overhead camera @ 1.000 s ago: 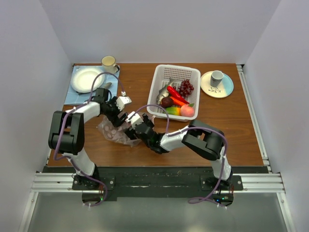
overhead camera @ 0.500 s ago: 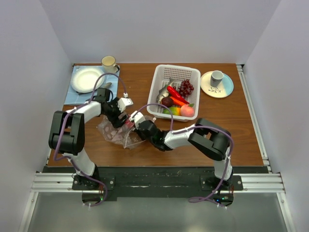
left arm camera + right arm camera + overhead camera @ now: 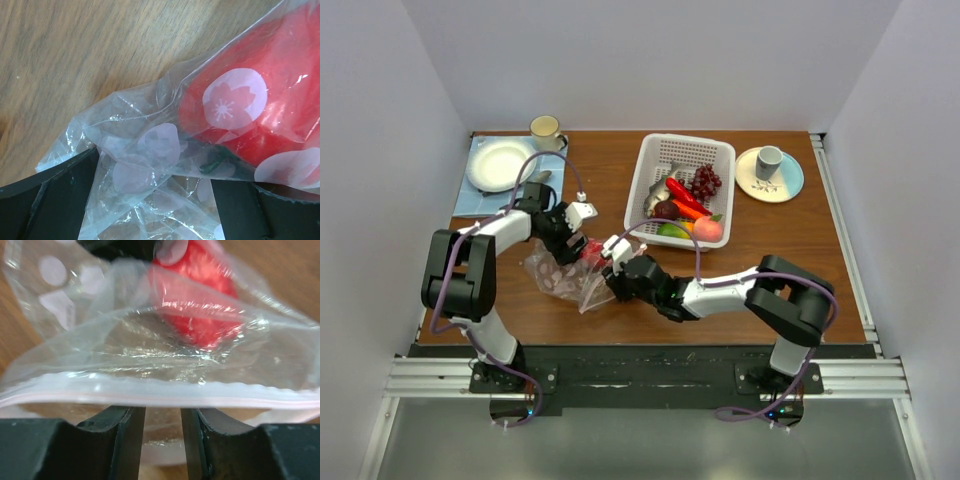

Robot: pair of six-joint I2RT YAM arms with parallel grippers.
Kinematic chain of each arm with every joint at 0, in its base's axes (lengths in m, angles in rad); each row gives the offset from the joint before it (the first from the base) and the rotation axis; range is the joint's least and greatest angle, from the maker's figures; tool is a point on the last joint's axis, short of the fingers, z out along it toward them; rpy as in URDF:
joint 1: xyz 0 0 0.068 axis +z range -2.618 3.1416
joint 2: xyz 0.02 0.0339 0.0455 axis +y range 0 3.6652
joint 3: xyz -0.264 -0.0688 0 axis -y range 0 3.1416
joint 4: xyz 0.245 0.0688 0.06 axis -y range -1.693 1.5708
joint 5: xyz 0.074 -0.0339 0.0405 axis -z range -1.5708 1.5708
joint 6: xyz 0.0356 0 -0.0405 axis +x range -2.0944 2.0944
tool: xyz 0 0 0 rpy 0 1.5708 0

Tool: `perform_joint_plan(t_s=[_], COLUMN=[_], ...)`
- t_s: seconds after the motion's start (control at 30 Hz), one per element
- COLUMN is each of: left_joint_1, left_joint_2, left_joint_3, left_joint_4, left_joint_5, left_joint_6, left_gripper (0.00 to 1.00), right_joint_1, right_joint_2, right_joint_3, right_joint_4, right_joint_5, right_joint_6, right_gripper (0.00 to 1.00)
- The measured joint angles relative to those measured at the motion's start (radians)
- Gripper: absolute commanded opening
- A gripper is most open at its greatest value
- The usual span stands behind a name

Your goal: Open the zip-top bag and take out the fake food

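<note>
The zip-top bag (image 3: 555, 276) lies crumpled on the wooden table left of centre, with one red piece of fake food (image 3: 590, 252) inside. My left gripper (image 3: 572, 236) is at the bag's far edge. In the left wrist view it (image 3: 154, 170) is open wide, with bag plastic (image 3: 140, 145) loose between the fingers and the red piece (image 3: 260, 110) just beyond. My right gripper (image 3: 612, 272) is at the bag's right side. Its jaws (image 3: 163, 412) stand a little apart at the pink zip strip (image 3: 150, 392), the red piece (image 3: 200, 285) behind it.
A white basket (image 3: 660, 150) at the back centre holds several other fake food pieces, among them a red chili (image 3: 686, 198) and grapes (image 3: 705, 182). A white plate (image 3: 500, 162) on a blue cloth and a mug (image 3: 546, 128) sit back left. A cup on a saucer (image 3: 770, 172) is back right.
My right gripper has pulled back toward the near right, its elbow swinging right. Its jaws closed, then parted slightly. The bag's right edge spread out and the red piece shows. The left arm held still.
</note>
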Motion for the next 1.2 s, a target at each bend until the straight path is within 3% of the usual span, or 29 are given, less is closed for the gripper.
perform_joint_plan(t_s=[0.13, 0.27, 0.37, 0.73, 1.2], left_joint_1=[0.0, 0.005, 0.008, 0.008, 0.009], left_joint_2=[-0.016, -0.046, -0.051, 0.066, 0.006], left_joint_3=[0.002, 0.045, 0.097, 0.192, 0.248], left_joint_4=[-0.018, -0.059, -0.051, 0.041, 0.177], left_joint_5=[-0.027, -0.03, -0.031, -0.049, -0.064], left_joint_6=[-0.024, -0.062, -0.09, -0.206, -0.323], left_gripper=[1.0, 1.0, 1.0, 1.0, 1.0], right_joint_1=[0.0, 0.0, 0.0, 0.0, 0.0], right_joint_2=[0.09, 0.129, 0.132, 0.132, 0.19], right_joint_3=[0.039, 0.072, 0.082, 0.09, 0.09], right_joint_4=[-0.002, 0.01, 0.032, 0.074, 0.076], right_joint_5=[0.006, 0.025, 0.059, 0.091, 0.091], right_joint_6=[-0.006, -0.018, -0.03, -0.054, -0.043], right_gripper=[0.44, 0.57, 0.59, 0.6, 0.6])
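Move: Just off the left hand's fingers lies the red food in the bag, about 6 cm to the right and level with them; the empty end of the bag is some 6 cm left and 4 cm back, and the spoon 18 cm ahead and 8 cm left. From the right hand at the bag's mouth, the red food is about 8 cm ahead, 5 cm left and 5 cm lower; the basket's middle is roughly 23 cm ahead and 17 cm right. Working up and forward out of the bag's film, the wide-open left hand rises, dips briefly, then climbs again, ending about 11 cm forward and 10 cm up and turned some 15 degrees counter-clockwise, fingers tipped outward. Between the zip lips, the right hand spreads its half-open fingers further and sinks, rises a little while easing forward and left, pauses, then lowers again towards the red food. ##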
